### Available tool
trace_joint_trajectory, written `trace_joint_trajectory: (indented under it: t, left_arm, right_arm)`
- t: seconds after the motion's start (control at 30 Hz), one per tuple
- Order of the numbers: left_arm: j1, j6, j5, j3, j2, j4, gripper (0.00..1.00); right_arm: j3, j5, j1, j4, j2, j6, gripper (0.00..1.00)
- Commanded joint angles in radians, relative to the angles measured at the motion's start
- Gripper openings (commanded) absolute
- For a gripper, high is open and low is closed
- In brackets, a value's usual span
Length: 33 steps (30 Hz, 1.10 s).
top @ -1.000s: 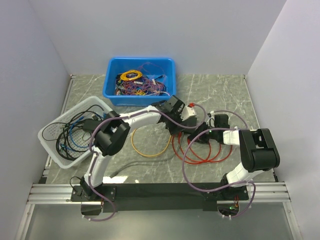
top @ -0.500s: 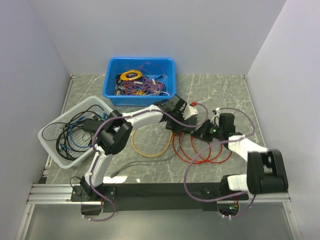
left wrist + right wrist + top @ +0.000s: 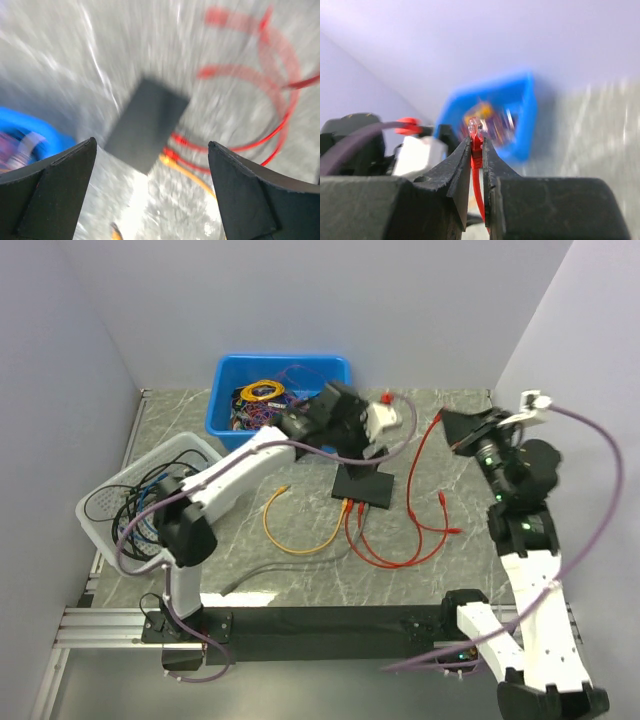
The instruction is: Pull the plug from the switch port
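The switch [image 3: 366, 486], a flat black box, lies on the marble table; from above it shows blurred in the left wrist view [image 3: 145, 123]. Red and yellow cables [image 3: 352, 510] still meet its near edge. My left gripper [image 3: 340, 430] hangs open above and behind the switch, its jaws [image 3: 152, 144] wide apart and holding nothing. High at the right, my right gripper [image 3: 466, 428] is shut on a red cable's plug [image 3: 480, 129], whose clear tip sticks out past the fingertips [image 3: 465, 150]. The red cable [image 3: 418, 475] hangs from that gripper down to the table.
A blue bin [image 3: 225, 420] of tangled cables stands at the back, also blurred in the right wrist view [image 3: 522, 117]. A white basket [image 3: 100, 505] of cables sits at the left. A yellow cable loop [image 3: 300, 540] and red loops [image 3: 400, 560] lie in front of the switch.
My right gripper has risen up and to the right, carrying the red plug away from the switch. My left gripper has lifted off the switch and moved back toward the bin.
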Motion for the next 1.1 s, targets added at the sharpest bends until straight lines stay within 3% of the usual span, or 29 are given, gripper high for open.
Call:
trace_joint_trajectory:
  t: [0.0,0.2,0.47,0.67,1.07]
  left_arm:
    - [0.009,-0.041,0.164,0.148,-0.105,-0.071,0.99]
    - [0.009,-0.058,0.261,0.313,-0.151,-0.172,0.99]
    - [-0.003,-0.11,0.517,0.464,-0.158,-0.198,0.99]
    - [-0.083,-0.11,0.464,0.485,-0.102,-0.149,0.99]
    - [-0.09,-0.282,0.489,0.574,-0.029,-0.013,0.99]
  right_arm:
    - [0.143,0.079,0.009,0.052,-0.025,-0.028,0.0]
    - [0.349,0.102,0.067,0.097,-0.014,-0.029,0.0]
    - [0.498,0.093,0.126,0.16,0.062,0.012,0.0]
    - [0.5,0.079,0.156,0.223,0.096,0.063,0.0]
    - [0.415,0.093,0.207,0.26,0.087,0.073,0.0]
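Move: The right hand already grips the red plug high in the air. The held plug is some 11 cm to the right of the open left hand, 18 cm above it and a couple of centimetres nearer the base; its cable hangs down between the hands and the table. The switch lies almost straight below the left hand, about 19 cm down and 1 cm ahead, and the blue box about 24 cm ahead of that hand, 23 cm to its left and 15 cm lower. Still pinching the red plug, the right hand carries it on up by a good 20 cm and draws back about 6 cm, its fingers tipping upward some 30 degrees while the cable is hauled up below. The left hand climbs about as far with its fingers wide open, drawing back some 12 cm and only late going right, and its fingertips swing up and turn clockwise towards the hanging cable just below the plug, coming close with no grip on it. ##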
